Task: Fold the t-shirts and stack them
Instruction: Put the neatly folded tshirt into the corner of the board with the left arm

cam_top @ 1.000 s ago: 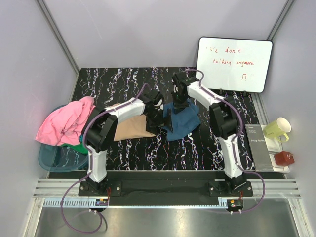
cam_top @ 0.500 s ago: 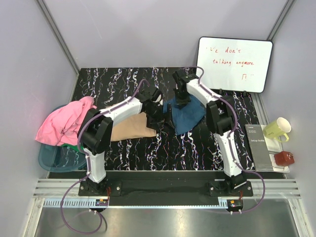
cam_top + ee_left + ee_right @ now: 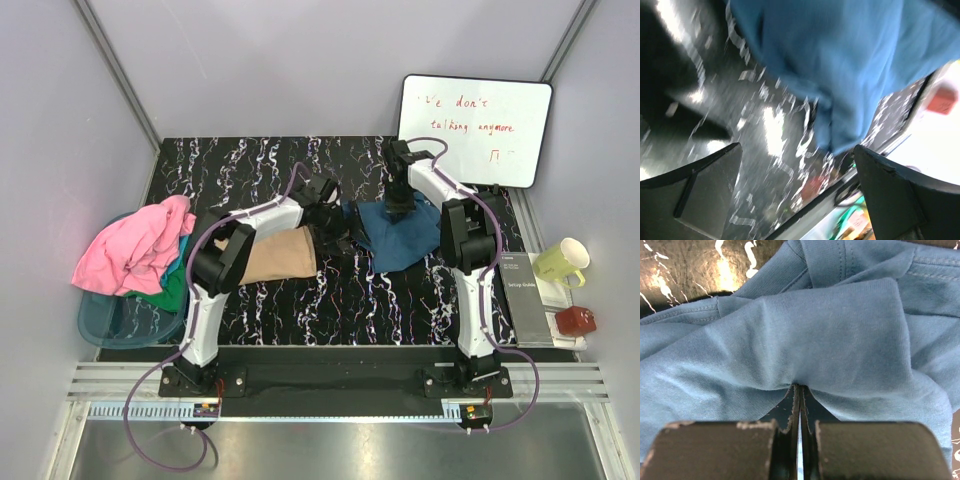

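A teal-blue t-shirt [image 3: 405, 236] lies bunched at the mat's middle right. My right gripper [image 3: 398, 208] is shut on a pinched fold of it [image 3: 805, 360], the cloth gathered at the fingertips [image 3: 801, 386]. A tan-beige t-shirt [image 3: 275, 257] lies folded at the mat's middle left. My left gripper [image 3: 338, 226] hovers open between the two shirts with nothing between its fingers [image 3: 705, 190]; in its wrist view the blue cloth [image 3: 840, 55] hangs above and ahead of them. Pink [image 3: 135, 250] and green [image 3: 172, 290] t-shirts are heaped at the left.
A teal basin [image 3: 125, 320] at the left edge holds the pink and green shirts. A whiteboard [image 3: 474, 131] leans at the back right. A yellow-green mug [image 3: 562, 262], a red block [image 3: 575, 321] and a booklet [image 3: 527, 298] sit along the right side.
My right gripper has dragged the blue t-shirt to the right. The left gripper, still open, followed to the right past the tan shirt's edge.
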Controlling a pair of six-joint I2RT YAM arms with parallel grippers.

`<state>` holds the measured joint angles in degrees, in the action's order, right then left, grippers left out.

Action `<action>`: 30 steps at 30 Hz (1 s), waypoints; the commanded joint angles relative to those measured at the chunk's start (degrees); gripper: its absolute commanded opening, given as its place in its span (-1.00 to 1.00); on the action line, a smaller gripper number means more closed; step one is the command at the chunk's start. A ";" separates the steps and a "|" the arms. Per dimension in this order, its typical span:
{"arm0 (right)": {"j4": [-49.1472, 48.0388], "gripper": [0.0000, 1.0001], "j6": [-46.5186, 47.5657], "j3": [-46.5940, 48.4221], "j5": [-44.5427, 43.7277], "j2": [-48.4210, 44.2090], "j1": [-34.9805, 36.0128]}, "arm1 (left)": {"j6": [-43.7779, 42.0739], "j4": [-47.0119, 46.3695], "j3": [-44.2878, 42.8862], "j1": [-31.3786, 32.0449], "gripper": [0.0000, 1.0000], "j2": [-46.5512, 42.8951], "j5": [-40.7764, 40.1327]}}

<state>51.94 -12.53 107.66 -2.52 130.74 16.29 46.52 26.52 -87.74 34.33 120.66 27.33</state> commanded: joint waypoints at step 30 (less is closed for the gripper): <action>1.67 0.22 2.25 -2.28 4.37 -7.16 0.76 | -0.55 3.78 -29.41 -1.19 -1.00 16.98 -3.42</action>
<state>51.33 -10.70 106.02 -0.91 129.19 16.32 53.45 26.17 -113.12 34.44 140.57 28.16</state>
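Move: The blue t-shirt's left edge lies about 7 cm ahead of the open left hand, 6 cm to its right and 3 cm lower. The beige cloth lies some 18 cm to that hand's left, 2 cm back and 5 cm lower. The right hand rests shut on the t-shirt, with that edge about 7 cm to its left and level with it. Left hand reaches about 8 cm forward, 6 right and pinches the t-shirt's left edge; right fingers begin opening. ##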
